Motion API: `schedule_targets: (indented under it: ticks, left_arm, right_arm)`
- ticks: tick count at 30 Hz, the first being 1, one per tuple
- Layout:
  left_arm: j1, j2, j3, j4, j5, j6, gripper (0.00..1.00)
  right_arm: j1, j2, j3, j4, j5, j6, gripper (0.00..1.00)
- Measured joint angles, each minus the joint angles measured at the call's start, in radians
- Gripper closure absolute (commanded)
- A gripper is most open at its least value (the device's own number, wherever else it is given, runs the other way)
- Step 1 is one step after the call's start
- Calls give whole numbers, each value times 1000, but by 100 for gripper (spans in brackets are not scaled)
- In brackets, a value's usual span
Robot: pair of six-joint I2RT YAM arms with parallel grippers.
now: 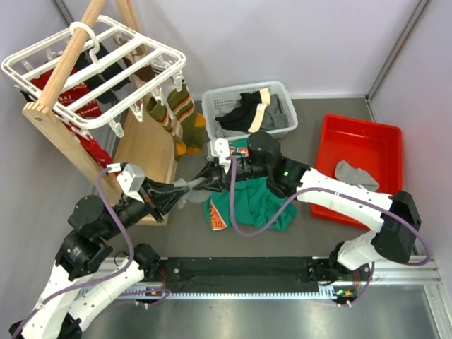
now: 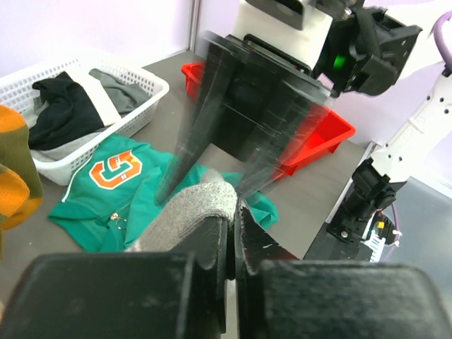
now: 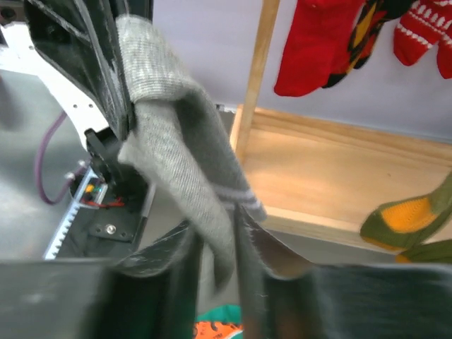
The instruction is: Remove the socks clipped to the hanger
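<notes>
The white hanger (image 1: 145, 44) hangs on the wooden rack at the back left. Striped socks (image 1: 181, 113), red socks (image 1: 79, 107) and black socks (image 1: 106, 70) are clipped to it. My left gripper (image 1: 178, 193) is shut on a grey sock (image 1: 188, 189), seen close up in the left wrist view (image 2: 192, 205). My right gripper (image 1: 200, 185) meets it from the right. Its fingers (image 3: 251, 244) are blurred and slightly apart, with the grey sock (image 3: 176, 162) hanging between them. Red socks (image 3: 318, 42) and a striped sock (image 3: 409, 219) show behind.
A green shirt (image 1: 248, 205) lies on the table under the grippers. A white basket (image 1: 281, 92) with black and cream garments stands behind it. A red bin (image 1: 371, 138) at the right holds a grey sock (image 1: 357, 174). The wooden rack's (image 1: 70, 148) base is beside my left arm.
</notes>
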Motion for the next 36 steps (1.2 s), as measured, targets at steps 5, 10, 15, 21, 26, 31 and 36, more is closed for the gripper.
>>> schedule_targets:
  ticks: [5, 10, 15, 21, 26, 31, 36]
  left_arm:
    - [0, 0, -20, 28, -13, -10, 15]
    - [0, 0, -62, 47, -67, 0, 1]
    - [0, -1, -100, 56, -140, 17, 1]
    - [0, -18, -204, 76, -260, 21, 1]
    - [0, -20, -262, 76, -347, 29, 1]
    - [0, -20, -297, 77, -369, 39, 1]
    - [0, -20, -301, 82, -367, 47, 1]
  right_arm:
    - [-5, 0, -27, 72, 109, 84, 100]
    - [-96, 0, -21, 49, 303, 287, 100]
    - [-253, -35, -20, -77, 571, 467, 100]
    - [-426, -139, 6, -340, 798, 552, 100]
    - [-663, -215, 13, -510, 970, 589, 100]
    - [-864, -268, 13, -622, 1093, 591, 100]
    - [-980, -271, -2, -665, 1131, 601, 83]
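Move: The grey sock, still held by the left hand, reaches into the right hand's closing fingers, its middle about 2 cm left, 1 cm back and 3 cm below; from the left hand it is some 6 cm right, 2 ahead, 3 below. From the right hand, the red bin's centre lies roughly 57 cm right, 10 ahead, 28 below, another grey sock inside it; the green hoodie is 14 cm right, 3 ahead, the white basket 17 right, 31 ahead. Right pinches the sock and swings forward, then some 50 cm right over the red bin; left releases, sinking. ##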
